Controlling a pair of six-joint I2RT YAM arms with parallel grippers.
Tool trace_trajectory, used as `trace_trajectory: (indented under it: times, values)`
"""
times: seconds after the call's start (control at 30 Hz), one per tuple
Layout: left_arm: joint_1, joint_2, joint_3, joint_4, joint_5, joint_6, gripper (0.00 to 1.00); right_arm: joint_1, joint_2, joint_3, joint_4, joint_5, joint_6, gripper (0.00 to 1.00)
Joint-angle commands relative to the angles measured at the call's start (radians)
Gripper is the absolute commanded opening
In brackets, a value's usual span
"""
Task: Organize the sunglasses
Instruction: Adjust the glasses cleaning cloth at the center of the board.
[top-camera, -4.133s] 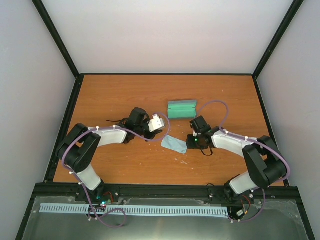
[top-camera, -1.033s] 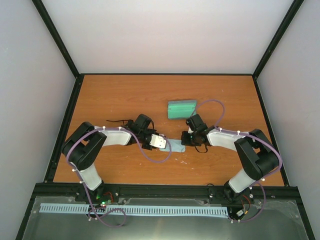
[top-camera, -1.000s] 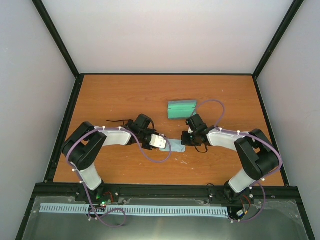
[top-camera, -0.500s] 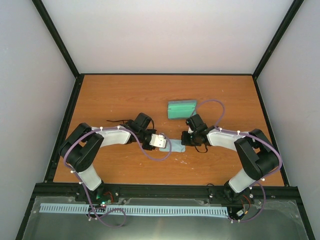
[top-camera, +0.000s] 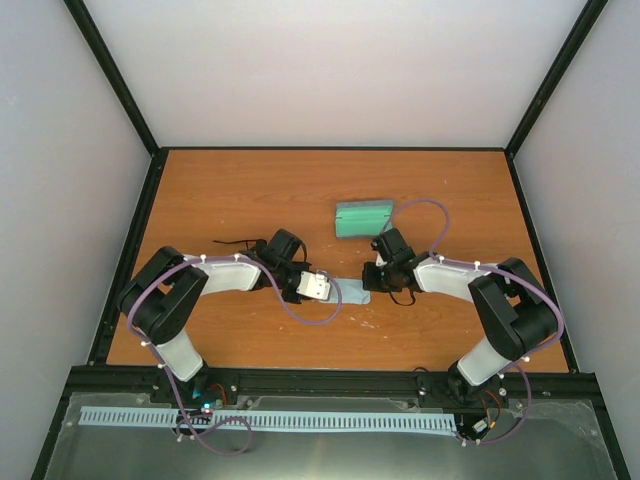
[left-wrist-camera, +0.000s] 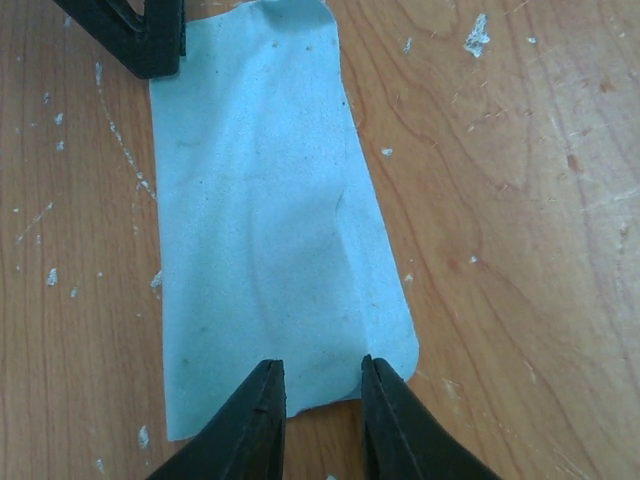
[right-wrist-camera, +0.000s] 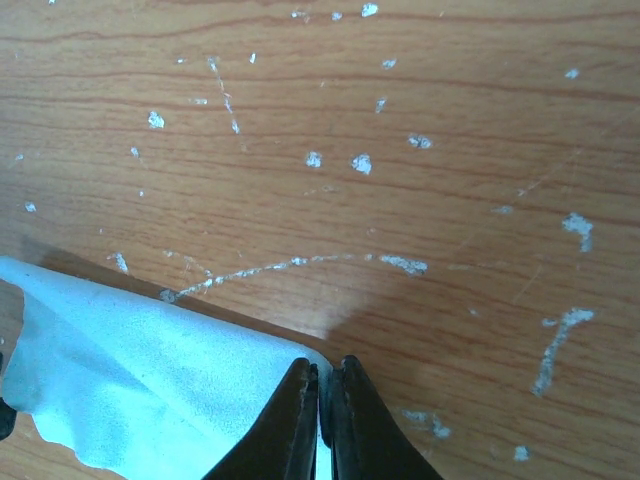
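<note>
The pale blue cloth (left-wrist-camera: 265, 210) lies flat on the wooden table between my two grippers, also visible from above (top-camera: 352, 292). My left gripper (left-wrist-camera: 318, 385) is open by a narrow gap, with its fingertips resting over the cloth's near edge. At the opposite end, my right gripper (right-wrist-camera: 322, 395) is shut on a corner of the cloth (right-wrist-camera: 150, 400). The right gripper's black fingers (left-wrist-camera: 140, 40) show at the top left of the left wrist view. Thin black sunglasses (top-camera: 228, 242) lie behind the left forearm, partly hidden. The open case (top-camera: 362, 218) with its green inside sits just beyond the right gripper (top-camera: 371, 282).
Black rails edge the table on the left (top-camera: 125, 260) and right (top-camera: 540, 250). The wood is scuffed with white flecks (right-wrist-camera: 360, 160). A purple cable (top-camera: 310, 315) loops from the left arm beside the cloth. Bare wood stretches behind the case.
Since four seconds ago both grippers came down to the cloth, which now lies stretched out. Over the last second the left jaws narrowed and parted a little again; the arms hardly moved.
</note>
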Motion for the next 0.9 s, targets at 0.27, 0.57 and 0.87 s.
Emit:
trace_trajectory:
  times: [0.27, 0.57, 0.87]
  values:
    - [-0.008, 0.032, 0.004, 0.021, -0.026, 0.041, 0.16, 0.007, 0.04, -0.057, -0.056, 0.001, 0.0, 0.08]
    - [-0.008, 0.04, 0.007, 0.003, -0.018, 0.03, 0.01, 0.008, 0.037, -0.064, -0.059, 0.008, 0.002, 0.08]
    - [-0.008, -0.035, 0.007, -0.071, 0.031, 0.001, 0.01, 0.008, 0.047, -0.055, -0.058, 0.005, -0.001, 0.08]
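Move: The cleaning cloth lies flat between the hands. Its middle is about 5 cm to the left hand's right, 1 cm ahead and 1 cm below, with its near end already under the parted fingertips. From the right hand, already holding the far edge, the cloth's middle is 5 cm left and 2 cm back, and the green case is 14 cm ahead and 1 cm left. The sunglasses lie about 14 cm left of the left hand and 9 cm ahead. The left hand sinks barely 1 cm onto the left end of the cloth with almost no travel sideways, its slightly open fingers closing until nearly shut so that they pinch the cloth beside its crease, then starts easing back by about half a centimetre. Meanwhile the right hand stays practically still near the table and keeps its pinch on the cloth's far edge. ##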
